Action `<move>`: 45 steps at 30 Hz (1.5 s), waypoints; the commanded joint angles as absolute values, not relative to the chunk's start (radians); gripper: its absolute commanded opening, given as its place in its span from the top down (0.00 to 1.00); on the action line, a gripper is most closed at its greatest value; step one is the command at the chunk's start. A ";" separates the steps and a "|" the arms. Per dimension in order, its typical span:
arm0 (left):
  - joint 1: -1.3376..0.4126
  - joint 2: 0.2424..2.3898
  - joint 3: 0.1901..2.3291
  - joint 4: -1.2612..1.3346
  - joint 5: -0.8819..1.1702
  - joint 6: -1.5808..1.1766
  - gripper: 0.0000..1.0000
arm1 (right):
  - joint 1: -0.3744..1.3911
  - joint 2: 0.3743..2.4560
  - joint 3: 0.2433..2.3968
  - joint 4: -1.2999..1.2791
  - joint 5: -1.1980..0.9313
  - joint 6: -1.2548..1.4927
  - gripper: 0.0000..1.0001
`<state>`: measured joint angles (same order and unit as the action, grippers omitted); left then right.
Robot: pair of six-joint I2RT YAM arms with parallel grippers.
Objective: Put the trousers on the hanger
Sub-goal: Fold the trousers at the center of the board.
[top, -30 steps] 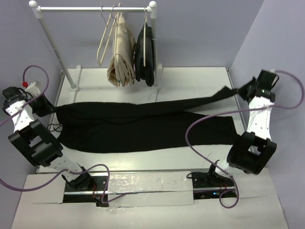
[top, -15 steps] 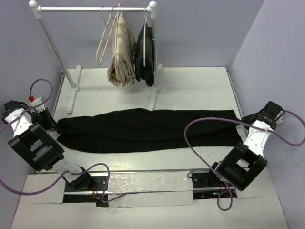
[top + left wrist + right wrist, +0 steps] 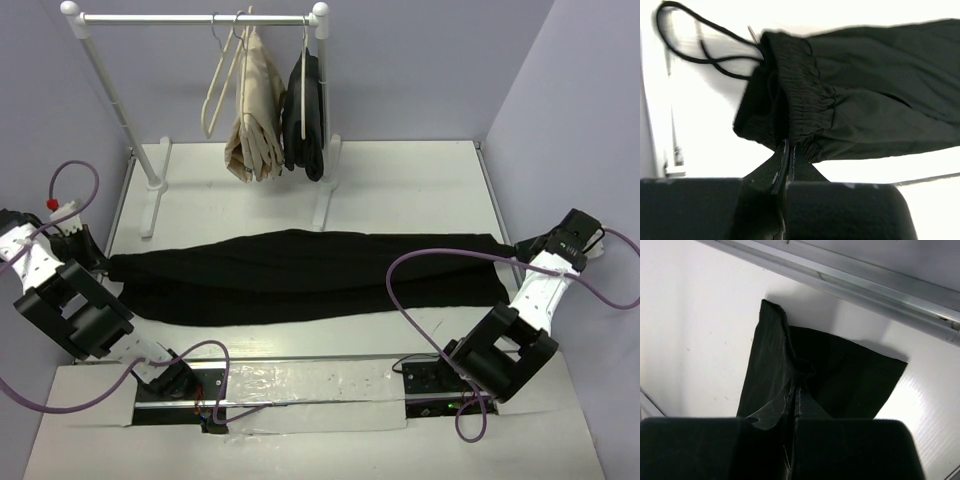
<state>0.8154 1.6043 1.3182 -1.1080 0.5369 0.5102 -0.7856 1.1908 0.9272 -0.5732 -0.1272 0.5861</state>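
The black trousers (image 3: pixel 300 275) lie stretched flat across the table from left to right. My left gripper (image 3: pixel 103 265) is shut on their elastic waistband (image 3: pixel 800 105) at the left end, with the drawstring (image 3: pixel 705 55) loose on the table. My right gripper (image 3: pixel 520 250) is shut on a leg hem (image 3: pixel 840 375) at the right end, close to the table's metal edge rail (image 3: pixel 865 282). In the wrist views both grippers (image 3: pixel 789 150) (image 3: pixel 796 390) have their jaws pressed together on the fabric. The empty cream hanger (image 3: pixel 215 90) hangs on the rack at the back.
A white clothes rack (image 3: pixel 190 18) stands at the back left, its feet (image 3: pixel 152 200) on the table. Beside the empty hanger hang beige trousers (image 3: pixel 255 115) and a smaller black garment (image 3: pixel 305 115). Purple cables (image 3: pixel 430 270) loop over the table from both arms.
My right gripper came down and forward with the leg end, still above the table. My left gripper pulled the waistband toward the front of the table. The trousers now lie straight and taut.
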 commanded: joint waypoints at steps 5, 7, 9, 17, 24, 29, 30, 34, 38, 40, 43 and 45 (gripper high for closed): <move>0.859 1.569 1.293 -1.186 0.445 0.610 1.00 | -0.804 1.155 0.901 -0.578 -0.048 0.600 1.00; 0.857 1.548 1.214 -1.166 0.430 0.614 1.00 | -0.808 1.143 0.874 -0.574 -0.023 0.603 1.00; 0.857 1.537 1.157 -1.161 0.397 0.618 1.00 | -0.811 1.134 0.845 -0.575 -0.002 0.614 1.00; 0.862 1.569 1.126 -1.187 0.262 0.624 0.62 | -0.822 1.158 0.799 -0.587 0.098 0.669 0.29; 0.862 1.617 1.343 -1.308 0.331 0.565 0.25 | -0.764 1.146 0.903 -0.643 0.179 0.655 0.25; 0.862 1.638 1.460 -1.364 0.345 0.522 0.21 | -0.692 1.112 0.934 -0.658 0.245 0.644 0.25; 0.862 1.637 1.453 -1.353 0.362 0.520 0.05 | -0.686 1.111 0.930 -0.654 0.242 0.638 0.25; 0.795 1.643 1.303 -1.250 0.407 0.454 0.01 | -0.657 1.124 0.893 -0.630 0.200 0.641 0.24; 0.744 1.634 1.151 -1.074 0.293 0.407 0.01 | -0.618 1.147 0.884 -0.632 0.170 0.638 0.23; 0.744 1.649 1.103 -0.990 0.244 0.388 0.01 | -0.600 1.152 0.873 -0.627 0.164 0.630 0.23; 0.746 1.684 1.068 -0.922 0.184 0.382 0.01 | -0.588 1.149 0.858 -0.618 0.143 0.638 0.23; 0.746 1.687 1.048 -0.882 0.144 0.380 0.01 | -0.568 1.143 0.841 -0.608 0.137 0.638 0.23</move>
<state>0.7406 1.6871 1.0607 -1.0225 0.2298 0.4023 -0.5888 1.1496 0.8570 -0.6361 0.1452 0.6376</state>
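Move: Both hands still hold the trousers' upper layer. The lower layer's waistband end, where the left hand is to lay it, is about 6 cm back, 8 cm right and 9 cm below the left hand; the rack foot is roughly 17 cm ahead and 11 cm right of the left hand. The lower cuff is some 6 cm back, 3 cm left and 10 cm below the right hand, with the side rail about 3 cm to that hand's right, level with it. Both hands sink and draw back 5–9 cm, release waistband and cuff, rise; the left dips again, fingers open. ##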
